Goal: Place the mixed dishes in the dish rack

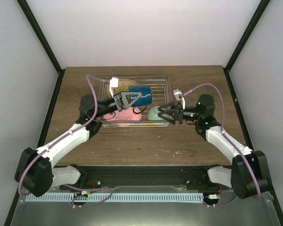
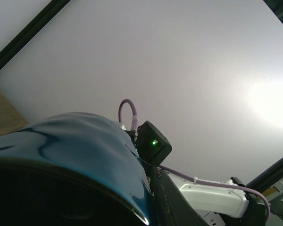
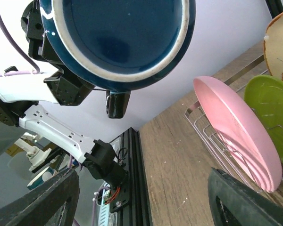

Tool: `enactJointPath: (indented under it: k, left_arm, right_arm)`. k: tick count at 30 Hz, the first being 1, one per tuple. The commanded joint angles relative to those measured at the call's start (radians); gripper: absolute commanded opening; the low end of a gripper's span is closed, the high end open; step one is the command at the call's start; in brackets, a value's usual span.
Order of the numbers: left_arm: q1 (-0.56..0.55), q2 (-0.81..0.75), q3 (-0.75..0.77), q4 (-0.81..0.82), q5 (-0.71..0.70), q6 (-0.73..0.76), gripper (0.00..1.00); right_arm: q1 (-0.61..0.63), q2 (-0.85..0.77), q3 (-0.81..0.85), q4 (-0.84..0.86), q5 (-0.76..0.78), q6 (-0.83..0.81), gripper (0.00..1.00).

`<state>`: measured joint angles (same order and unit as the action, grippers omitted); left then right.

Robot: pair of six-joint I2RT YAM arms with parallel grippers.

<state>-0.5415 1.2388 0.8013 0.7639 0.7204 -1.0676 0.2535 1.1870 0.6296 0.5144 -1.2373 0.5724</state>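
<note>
In the top view my left gripper (image 1: 132, 100) is shut on the dark blue mug (image 1: 144, 94) and holds it on its side above the dish rack (image 1: 169, 96). The left wrist view shows the mug (image 2: 75, 160) at the lower left, with one finger (image 2: 179, 205) pressed against it. A cream plate (image 1: 126, 84) and a pink plate (image 1: 125, 116) stand in the rack. The mint-green bowl (image 1: 153, 113) sits at the rack's near right corner. My right gripper (image 1: 162, 114) is open in the air, well above the bowl. The right wrist view shows the mug (image 3: 118, 37) overhead, the pink plate (image 3: 236, 132) and the lime-green plate (image 3: 271, 110).
Bare wooden table (image 1: 146, 139) lies between the rack and the arm bases. White walls close in the back and sides. The black frame rail (image 3: 132, 188) runs along the table's near edge. Rack wires (image 3: 212, 136) stand under the pink plate.
</note>
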Motion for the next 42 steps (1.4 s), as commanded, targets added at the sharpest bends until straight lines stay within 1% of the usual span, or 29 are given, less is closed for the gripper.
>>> enactJointPath:
  k: [1, 5, 9, 14, 17, 20, 24, 26, 33, 42]
  left_arm:
    - [0.0, -0.038, -0.004, 0.121, -0.001, 0.007, 0.0]
    - [-0.003, -0.028, -0.022, 0.157, -0.012, -0.012, 0.0]
    - [-0.015, -0.001, -0.035, 0.218, -0.023, -0.039, 0.0]
    - [-0.031, 0.05, -0.044, 0.302, -0.038, -0.073, 0.0]
    - [-0.038, 0.082, -0.048, 0.384, -0.048, -0.105, 0.0]
    - [-0.038, 0.12, -0.049, 0.453, -0.049, -0.146, 0.0]
    - [-0.041, 0.144, -0.044, 0.466, -0.056, -0.149, 0.0]
    - [-0.042, 0.149, -0.045, 0.466, -0.06, -0.145, 0.0]
    - [-0.051, 0.162, -0.052, 0.468, -0.077, -0.131, 0.0]
    - [-0.067, 0.166, -0.1, 0.472, -0.121, -0.071, 0.0]
  right_arm:
    - [0.035, 0.025, 0.052, 0.143, 0.007, 0.087, 0.75]
    - [0.067, 0.053, 0.074, 0.172, 0.03, 0.108, 0.7]
    - [0.092, 0.079, 0.094, 0.222, 0.038, 0.139, 0.7]
    - [0.115, 0.107, 0.114, 0.241, 0.047, 0.15, 0.69]
    - [0.123, 0.124, 0.122, 0.25, 0.048, 0.155, 0.66]
    - [0.13, 0.14, 0.127, 0.266, 0.051, 0.167, 0.65]
    - [0.139, 0.154, 0.137, 0.28, 0.053, 0.178, 0.6]
    - [0.142, 0.158, 0.14, 0.285, 0.055, 0.179, 0.6]
    - [0.143, 0.174, 0.151, 0.314, 0.064, 0.197, 0.47]
    - [0.142, 0.18, 0.186, 0.259, 0.075, 0.163, 0.25]
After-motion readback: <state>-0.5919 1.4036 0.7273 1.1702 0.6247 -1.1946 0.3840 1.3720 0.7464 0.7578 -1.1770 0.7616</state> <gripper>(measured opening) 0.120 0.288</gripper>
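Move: The blue mug hangs sideways from the left hand, base facing right. Its handle points down about 7 cm to the right hand's left, 1 cm ahead and 3 cm above; from the left hand it is some 2 cm right, 1 cm back and 8 cm below. In the rack under the right hand, the green bowl stands about 7 cm ahead, 2 cm left and 18 cm down, the pink plate roughly 8 cm ahead, 15 cm left and 15 cm down. The open right hand slides about 4.5 cm left and some 2 cm up, easing slightly forward, so its fingers pass in under the mug's base to the hanging handle, then narrow steadily from wide to under a third open around it. The left hand keeps its pinch on the mug wall and brings it in, going little more than 1 cm right and about 1 cm down while its fingertips tip up by some 10 degrees. ##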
